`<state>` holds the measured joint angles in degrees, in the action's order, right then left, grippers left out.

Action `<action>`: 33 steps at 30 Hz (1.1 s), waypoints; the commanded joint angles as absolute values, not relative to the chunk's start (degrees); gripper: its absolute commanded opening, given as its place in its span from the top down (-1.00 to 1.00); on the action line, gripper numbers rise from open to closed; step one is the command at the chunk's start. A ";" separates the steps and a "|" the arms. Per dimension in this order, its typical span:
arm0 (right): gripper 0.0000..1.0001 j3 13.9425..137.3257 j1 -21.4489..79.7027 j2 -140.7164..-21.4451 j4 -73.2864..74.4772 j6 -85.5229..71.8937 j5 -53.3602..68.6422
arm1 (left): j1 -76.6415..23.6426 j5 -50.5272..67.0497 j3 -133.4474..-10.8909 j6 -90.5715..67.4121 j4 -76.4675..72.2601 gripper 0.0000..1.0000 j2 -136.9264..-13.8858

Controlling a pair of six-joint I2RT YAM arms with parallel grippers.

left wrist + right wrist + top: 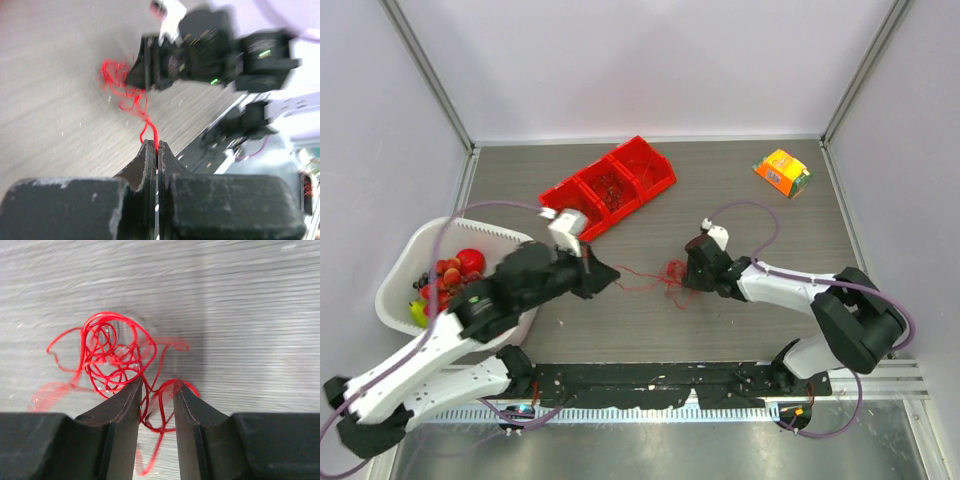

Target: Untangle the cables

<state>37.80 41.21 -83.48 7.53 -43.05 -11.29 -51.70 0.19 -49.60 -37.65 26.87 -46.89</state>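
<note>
A tangle of thin red cables (672, 275) lies on the grey table between my two grippers. One strand runs left from it to my left gripper (610, 275). In the left wrist view that gripper (156, 145) is shut on the end of this red strand (148, 127), which leads up to the clump (120, 85). My right gripper (688, 278) sits at the clump's right side. In the right wrist view its jaws (157, 385) stand apart, with a few red loops (160, 405) lying between them and the main clump (107, 352) just beyond the fingertips.
A red three-compartment bin (610, 185) lies at the back left, with some thin wires in its middle section. A white basket (395, 275) of fruit stands at the left edge. An orange box (782, 172) sits at the back right.
</note>
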 commanded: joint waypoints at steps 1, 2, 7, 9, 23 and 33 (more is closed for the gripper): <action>0.25 36.74 37.02 -79.29 16.95 -41.93 -25.39 | -51.77 -7.20 -58.52 -34.28 33.57 1.00 -35.09; 0.22 36.74 36.13 -78.67 18.44 -41.49 -26.10 | -51.85 -8.16 -60.54 -33.84 34.79 1.00 -33.85; 0.04 36.74 28.41 -74.63 22.06 -40.43 -28.57 | -51.86 -12.74 -71.96 -29.98 42.18 1.00 -33.83; -0.02 36.74 25.33 -72.70 22.94 -39.56 -28.74 | -51.86 -14.23 -75.39 -28.22 43.67 1.00 -34.54; -0.21 41.48 13.62 -66.63 25.40 -31.74 -19.60 | -51.86 -10.81 -74.89 -27.95 38.50 1.00 -38.05; -0.45 47.37 22.14 -54.32 29.44 -24.88 -15.49 | -51.86 -4.58 -64.87 -33.57 30.33 1.00 -41.57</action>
<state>43.18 19.90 -58.04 28.82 -28.88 -19.81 -51.75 -8.73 -67.57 -31.03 37.36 -39.46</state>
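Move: The red tangle lies around the right fingertips, its middle about 3 cm to their left, 2 cm ahead and a centimetre below. From the right hand, the red crate is some 22 cm left and 27 cm ahead, the orange packet roughly 26 cm right and 32 cm ahead, both near its height. The left hand, already pinching a strand, has the tangle about 16 cm right, 11 cm ahead and 23 cm below. Left pulls its strand up-left about 20 cm, then sinks; right drags the tangle as far right, opens, rises. ##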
